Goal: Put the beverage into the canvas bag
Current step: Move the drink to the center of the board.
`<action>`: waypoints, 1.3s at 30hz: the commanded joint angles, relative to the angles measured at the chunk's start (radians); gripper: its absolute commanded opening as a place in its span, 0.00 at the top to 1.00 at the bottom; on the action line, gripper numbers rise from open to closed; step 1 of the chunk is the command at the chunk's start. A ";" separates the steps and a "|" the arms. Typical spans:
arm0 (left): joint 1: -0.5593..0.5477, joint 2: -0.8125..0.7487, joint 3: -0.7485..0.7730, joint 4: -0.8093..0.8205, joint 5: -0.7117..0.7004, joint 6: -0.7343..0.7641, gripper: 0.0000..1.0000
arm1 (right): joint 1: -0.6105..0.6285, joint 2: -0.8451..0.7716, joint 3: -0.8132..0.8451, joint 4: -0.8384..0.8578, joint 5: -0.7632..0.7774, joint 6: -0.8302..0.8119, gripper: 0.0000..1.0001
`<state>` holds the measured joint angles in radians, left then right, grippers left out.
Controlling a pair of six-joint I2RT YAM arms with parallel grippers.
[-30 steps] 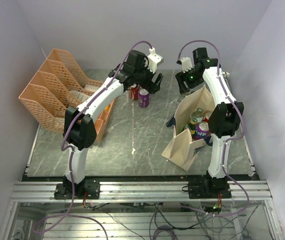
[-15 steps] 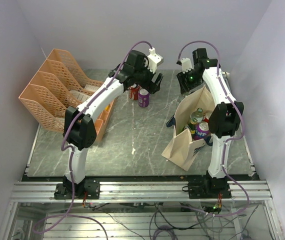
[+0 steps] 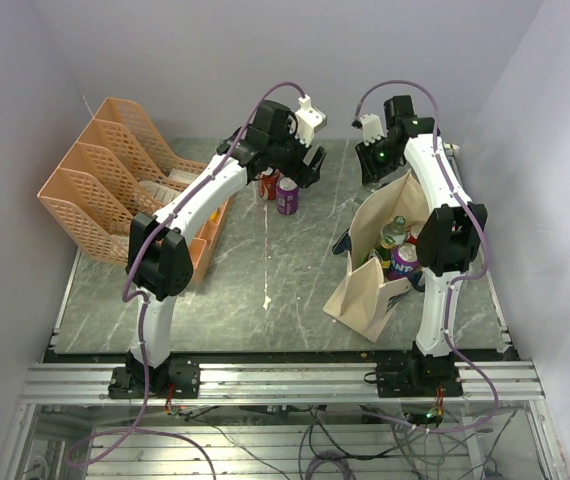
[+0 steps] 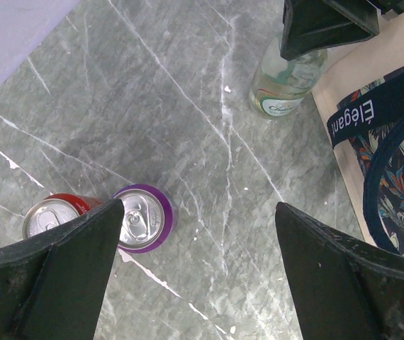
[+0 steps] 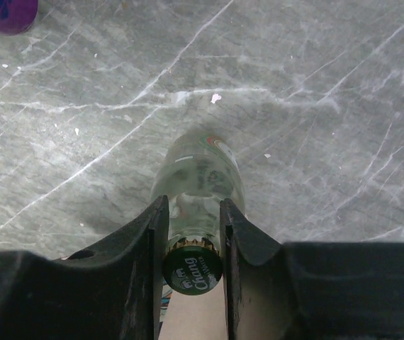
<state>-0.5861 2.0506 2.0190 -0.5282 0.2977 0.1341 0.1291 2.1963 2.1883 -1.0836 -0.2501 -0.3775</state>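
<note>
A clear glass bottle (image 5: 200, 177) with a green cap (image 5: 192, 268) stands on the marble table just behind the canvas bag (image 3: 375, 275). My right gripper (image 5: 192, 234) is shut on its neck, one finger pressed against each side below the cap. The left wrist view shows the same bottle (image 4: 287, 78) under the right gripper's fingers (image 4: 327, 25), beside the bag (image 4: 379, 142). My left gripper (image 4: 198, 269) hangs wide open over bare table, next to a purple can (image 4: 144, 218) and a red can (image 4: 53, 216). Inside the bag are another bottle (image 3: 393, 233) and a purple can (image 3: 403, 260).
Orange plastic file trays (image 3: 115, 180) stand at the back left. The purple can (image 3: 287, 196) and red can (image 3: 268, 184) sit at the back centre under the left arm. White walls close in the table on three sides.
The right gripper's jaws have narrowed onto the bottle's neck. Neither arm has shifted noticeably, and the left gripper stays open.
</note>
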 commanded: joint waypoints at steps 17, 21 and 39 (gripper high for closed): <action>-0.010 -0.043 0.037 0.042 -0.011 -0.057 0.03 | 0.023 -0.146 0.110 0.068 -0.141 -0.017 1.00; -0.010 -0.053 0.036 0.039 -0.027 -0.063 0.04 | 0.035 -0.167 0.131 0.078 -0.146 -0.015 1.00; -0.006 -0.186 -0.089 0.019 -0.281 -0.063 0.03 | 0.171 -0.251 -0.071 0.108 -0.194 -0.066 1.00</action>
<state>-0.5926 1.9427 1.9644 -0.5232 0.1341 0.0669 0.2768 1.9926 2.1403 -1.0584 -0.3996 -0.4255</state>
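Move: The right hand already has the glass bottle by its capped neck, and the open patch of board where it is to go lies about 12 cm to the left, 8 cm back and 17 cm below. The purple can stands some 21 cm to its left and 1 cm back, the red can roughly 27 cm left and 3 cm ahead; the bag's middle is about 13 cm back and 7 cm right. From the left hand that patch is about 4 cm back, 3 cm left and 25 cm down. Keeping its pinch on the glass bottle's neck, the right hand first lifts about 10 cm, drifting left as it climbs, then swings left and back towards the purple can and begins to sink a little, some 9 cm left and 4 cm back in all, while it turns about 15 degrees counter-clockwise. The left hand, empty and wide open, waits and then draws off up and to the left by a few centimetres, turning about 10 degrees counter-clockwise. ##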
